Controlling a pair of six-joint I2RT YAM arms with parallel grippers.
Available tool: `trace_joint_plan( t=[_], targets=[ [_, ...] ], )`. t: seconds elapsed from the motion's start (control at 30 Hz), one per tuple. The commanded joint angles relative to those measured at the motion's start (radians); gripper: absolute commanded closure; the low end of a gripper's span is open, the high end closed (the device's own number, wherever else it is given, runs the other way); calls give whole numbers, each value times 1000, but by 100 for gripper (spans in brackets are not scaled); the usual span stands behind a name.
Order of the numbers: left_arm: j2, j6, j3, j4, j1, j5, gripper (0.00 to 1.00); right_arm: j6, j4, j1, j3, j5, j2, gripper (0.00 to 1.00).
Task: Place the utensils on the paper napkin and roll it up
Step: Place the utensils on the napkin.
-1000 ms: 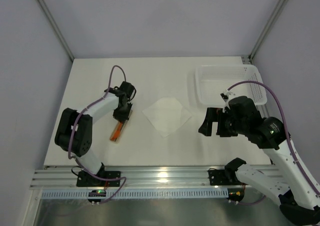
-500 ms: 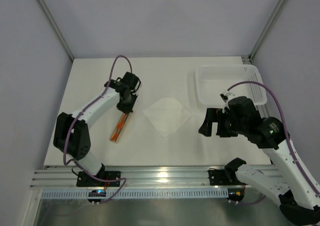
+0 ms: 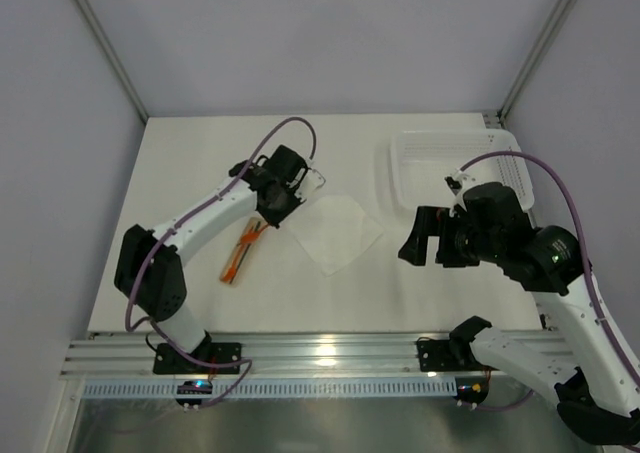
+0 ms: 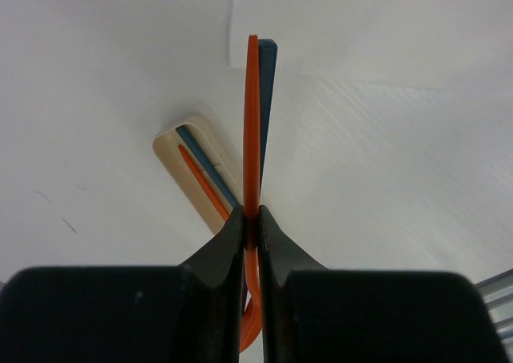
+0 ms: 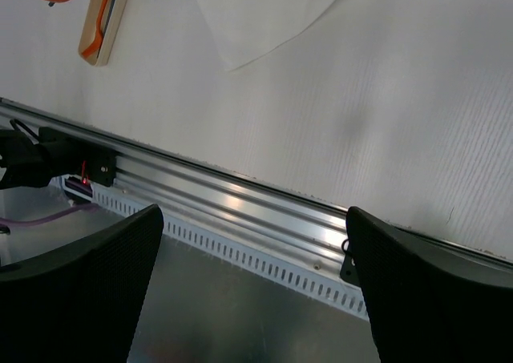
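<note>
My left gripper (image 4: 251,219) is shut on two utensils, a thin orange one (image 4: 252,114) and a dark blue one (image 4: 268,90), both standing out ahead of the jaws. In the top view this gripper (image 3: 277,207) hangs just off the left corner of the paper napkin (image 3: 335,231), a white sheet lying flat. The napkin's edge (image 4: 361,26) shows beyond the held tips. More orange and dark sticks lie in a beige holder (image 4: 186,167) on the table (image 3: 237,261). My right gripper (image 3: 428,248) stands wide open and empty, right of the napkin (image 5: 256,10).
A white perforated basket (image 3: 455,168) stands at the back right, behind my right arm. The metal rail (image 5: 264,211) of the table's near edge shows between the jaws in my right wrist view. The beige holder (image 5: 100,26) lies left of the napkin.
My left gripper has moved right and away from the beige holder to the napkin's left corner, carrying utensils. The right arm has barely shifted.
</note>
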Motion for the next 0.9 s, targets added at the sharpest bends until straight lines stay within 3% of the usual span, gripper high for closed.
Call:
trace_joint_plan(
  t=[0.0,0.13,0.57,0.87],
  targets=[
    [36,189,21,30,-39,-15,100,-17,-44,7,59,-2,19,1],
    [96,319,53,21,-78,7,100,-7,-56,7,61,-17,29,1],
    [164,459,-24,323,-224,-8,100,52,-97,7,134,4,25,1],
    [291,534,72,290,-237,16,100,89,-128,5,179,36,-1,1]
  ],
)
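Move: The left hand, still pinching an orange and a dark utensil, has the napkin's middle about 16 cm to its right, 1 cm ahead and some 11 cm below. The open utensil box lies roughly 9 cm to its left and 5 cm back; the white basket stands about 50 cm right and 18 cm ahead. From the right hand, the napkin is some 17 cm ahead, 17 cm left and 25 cm below. Left hand carries the utensils 10 cm right and 8 down over the napkin, turning clockwise; right hand rises slightly. ##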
